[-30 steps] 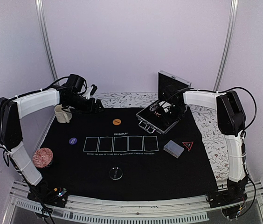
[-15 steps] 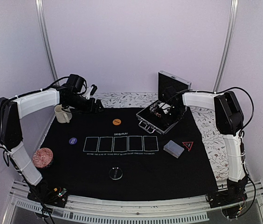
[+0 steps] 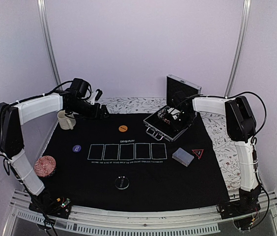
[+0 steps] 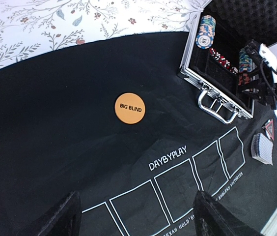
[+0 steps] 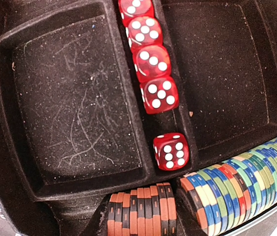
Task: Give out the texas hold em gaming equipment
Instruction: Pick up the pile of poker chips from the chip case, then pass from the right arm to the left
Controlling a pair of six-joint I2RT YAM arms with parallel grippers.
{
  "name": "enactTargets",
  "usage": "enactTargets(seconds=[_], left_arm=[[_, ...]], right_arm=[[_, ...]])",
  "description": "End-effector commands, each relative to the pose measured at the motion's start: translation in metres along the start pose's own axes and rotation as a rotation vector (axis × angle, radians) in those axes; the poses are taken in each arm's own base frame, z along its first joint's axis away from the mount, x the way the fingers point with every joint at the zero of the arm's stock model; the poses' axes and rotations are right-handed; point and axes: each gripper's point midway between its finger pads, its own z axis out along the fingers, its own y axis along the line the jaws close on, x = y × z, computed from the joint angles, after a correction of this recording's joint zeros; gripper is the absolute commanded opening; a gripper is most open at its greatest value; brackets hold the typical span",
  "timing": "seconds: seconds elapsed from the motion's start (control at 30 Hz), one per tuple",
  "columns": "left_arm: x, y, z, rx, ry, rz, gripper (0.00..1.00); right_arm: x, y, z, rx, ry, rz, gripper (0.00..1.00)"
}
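Note:
My right gripper [image 3: 174, 114] reaches down into the open silver case [image 3: 154, 129]. In the right wrist view its dark fingers [image 5: 97, 221] press both sides of a row of orange-and-black poker chips [image 5: 141, 211]. Beside that row lie blue, green and orange chips [image 5: 236, 187] and a line of red dice [image 5: 153, 64]. My left gripper [image 3: 99, 110] hangs open over the mat's far left and holds nothing [image 4: 136, 221]. On the mat lie an orange disc [image 3: 123, 129] marked BIG BLIND [image 4: 130, 108], a purple disc [image 3: 76, 147], a black-and-white disc [image 3: 121, 182], the card deck [image 3: 182, 156] and the triangle marker [image 3: 197, 153].
A cream mug [image 3: 66, 120] stands at the mat's far left, under the left forearm. A round pink-red patterned thing [image 3: 45, 166] sits at the near left edge. The case lid [image 3: 181, 89] stands upright behind the right gripper. Printed card outlines [image 3: 127, 151] cross the mat's middle.
The right gripper's jaws have closed in on the orange-and-black chips, and the arm has shifted slightly within the case. The left arm has not moved.

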Motion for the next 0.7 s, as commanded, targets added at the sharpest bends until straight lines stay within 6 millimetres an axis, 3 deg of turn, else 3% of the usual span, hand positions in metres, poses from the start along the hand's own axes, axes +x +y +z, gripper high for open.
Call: enactTargets(seconds=[0.0,0.1,0.3,0.5,0.67], left_arm=[[0.005,0.004,0.006,0.003,0.018,-0.019,0.8],[0.005,0.004,0.006,0.003,0.017,-0.019,0.8],[0.003,0.003,0.004,0.006,0.011,-0.017,0.8],[0.001,0.001,0.001,0.01,0.004,-0.016,0.8],[-0.001,-0.002,-0.002,0.02,-0.007,-0.011,0.8]], right_arm=[[-0.005,-0.014,-0.023,0.039,-0.001,0.011,0.1],[-0.015,-0.016,-0.042,0.045,-0.034,0.013,0.05],[-0.029,-0.014,-0.08,0.066,-0.094,0.007,0.03],[-0.041,-0.001,-0.113,0.065,-0.141,-0.002,0.03],[-0.05,0.021,-0.147,-0.017,-0.199,0.013,0.03]])
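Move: Inside the chip case the right fingers already pinch the orange-and-black chip pile. The blue-green chip row lies on the same side of the case, some 5 cm farther out and 4 cm to the hand's right, about level. The red dice lie about 5 cm ahead and 5 cm left, a touch lower, and the white-blue chip row about 13 cm ahead and 6 cm left. From the left hand the pile is roughly 35 cm right, 5 cm ahead and 13 cm lower. Lifting nearly straight up out of the case, the right hand starts slowly and then speeds up, rising about 10 cm and keeping its closed pinch on the orange-and-black pile. It draws away from the dice and the blue-green row, and the fingertips tilt about 5 degrees outward late in the rise. ##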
